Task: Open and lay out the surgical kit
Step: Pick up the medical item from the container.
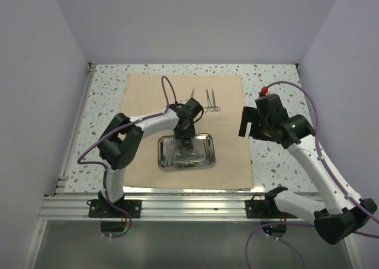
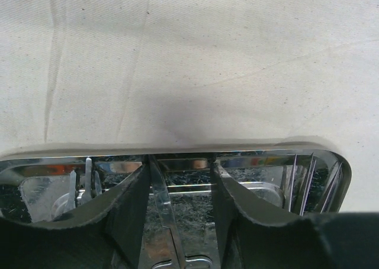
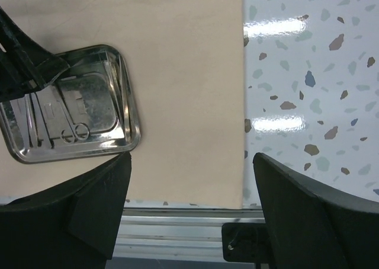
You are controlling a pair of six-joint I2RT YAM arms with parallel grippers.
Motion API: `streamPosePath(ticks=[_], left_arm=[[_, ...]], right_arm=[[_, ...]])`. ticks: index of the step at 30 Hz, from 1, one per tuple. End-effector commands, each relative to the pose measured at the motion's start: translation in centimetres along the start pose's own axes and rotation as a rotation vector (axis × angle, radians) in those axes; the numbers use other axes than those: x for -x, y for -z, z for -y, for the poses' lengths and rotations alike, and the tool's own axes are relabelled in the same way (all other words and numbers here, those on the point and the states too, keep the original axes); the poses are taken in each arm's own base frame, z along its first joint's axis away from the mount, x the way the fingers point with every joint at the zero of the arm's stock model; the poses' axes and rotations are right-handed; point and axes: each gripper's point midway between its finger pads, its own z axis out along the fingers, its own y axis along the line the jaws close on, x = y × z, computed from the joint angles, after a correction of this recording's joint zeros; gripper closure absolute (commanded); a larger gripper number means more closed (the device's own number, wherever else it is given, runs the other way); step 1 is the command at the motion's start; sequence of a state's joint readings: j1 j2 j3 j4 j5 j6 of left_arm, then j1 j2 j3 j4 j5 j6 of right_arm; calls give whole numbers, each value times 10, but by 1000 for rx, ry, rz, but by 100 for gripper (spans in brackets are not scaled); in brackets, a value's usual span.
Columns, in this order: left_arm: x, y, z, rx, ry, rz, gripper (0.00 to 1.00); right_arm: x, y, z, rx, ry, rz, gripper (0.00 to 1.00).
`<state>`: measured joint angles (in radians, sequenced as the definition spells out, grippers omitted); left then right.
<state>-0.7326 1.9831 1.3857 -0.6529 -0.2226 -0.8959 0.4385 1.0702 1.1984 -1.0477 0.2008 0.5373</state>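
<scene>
The tan cloth wrap [image 1: 228,141] lies spread flat on the table. On it stands the shiny steel tray [image 1: 208,154], also seen in the wrist views [image 2: 249,155] [image 3: 128,118]. My left gripper [image 1: 185,140] reaches down into the tray. Its jaws [image 2: 180,173] stand apart on either side of a slim pair of scissors [image 2: 160,205]. The blade lies against the left finger [image 2: 127,207], with a gap to the right finger. More instruments [image 2: 302,180] lie in the tray. Two scissors [image 1: 211,101] and tweezers [image 1: 191,93] lie on the cloth behind. My right gripper [image 1: 249,124] hovers open and empty over the cloth's right edge [image 3: 192,162].
Speckled tabletop [image 3: 308,79] shows to the right of the cloth. An aluminium rail [image 1: 189,205] runs along the near edge. White walls enclose the table on the left, back and right.
</scene>
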Motion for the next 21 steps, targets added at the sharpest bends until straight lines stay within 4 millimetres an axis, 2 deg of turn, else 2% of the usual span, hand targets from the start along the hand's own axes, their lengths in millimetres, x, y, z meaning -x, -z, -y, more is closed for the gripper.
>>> streamPosePath(ticks=[1,3,6,7,9,10,14,17,19,21], left_arm=[[-11,-37,-21,65,-15,-29,53],[-20,-41,-26,76,-20,-50,56],[-32,-48,-35,90,-24,-73,66],[-35,-50,-36,94,-30,-79,77],[-40,-57,-40,103,-40,-94,87],[-42,-58,-41,102,-43,-97,99],[-43,-58,-39,91,-61,-102,100],[-27,-41,-30,59,-63,-65,100],[-14,-21,-26,45,-70,-34,100],[10,2,-14,13,-64,25,100]], right_arm=[[14,5,-1,-17,-23,45,13],[14,4,1,-30,-17,43,12],[14,0,1,-39,-16,40,12],[13,-2,1,-42,-16,35,12],[13,-3,1,-44,-17,32,12],[13,-4,1,-45,-16,31,12],[14,-9,-2,-43,-20,25,12],[17,-11,-4,-40,-20,26,13],[19,-11,-6,-35,-21,32,13],[19,-12,-6,-36,-20,36,13]])
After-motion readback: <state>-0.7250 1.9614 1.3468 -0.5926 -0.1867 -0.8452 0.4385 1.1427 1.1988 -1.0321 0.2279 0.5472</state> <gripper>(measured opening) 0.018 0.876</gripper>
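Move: The ring-handled medical item lies in the tray with its slim end already between the open left fingers, nearer the left one; its middle is some 5 cm back from the left hand, under 1 cm to its left and about 1 cm below. A cluster of slim instruments stands 5 cm left of the hand and 5 cm back; others lie along the tray's right side, 8 cm right and 5 cm back. From the right hand the item is about 24 cm left, 3 cm ahead and 20 cm below. Keep the left gripper in place at the tray's far rim, pointing down, and shut its half-open fingers fully, pinching the medical item near its slim forward end. Let the hand dip about half a centimetre as they close, then come back up as much. Meanwhile ease the empty, open right gripper down and forward, about 2 cm. ##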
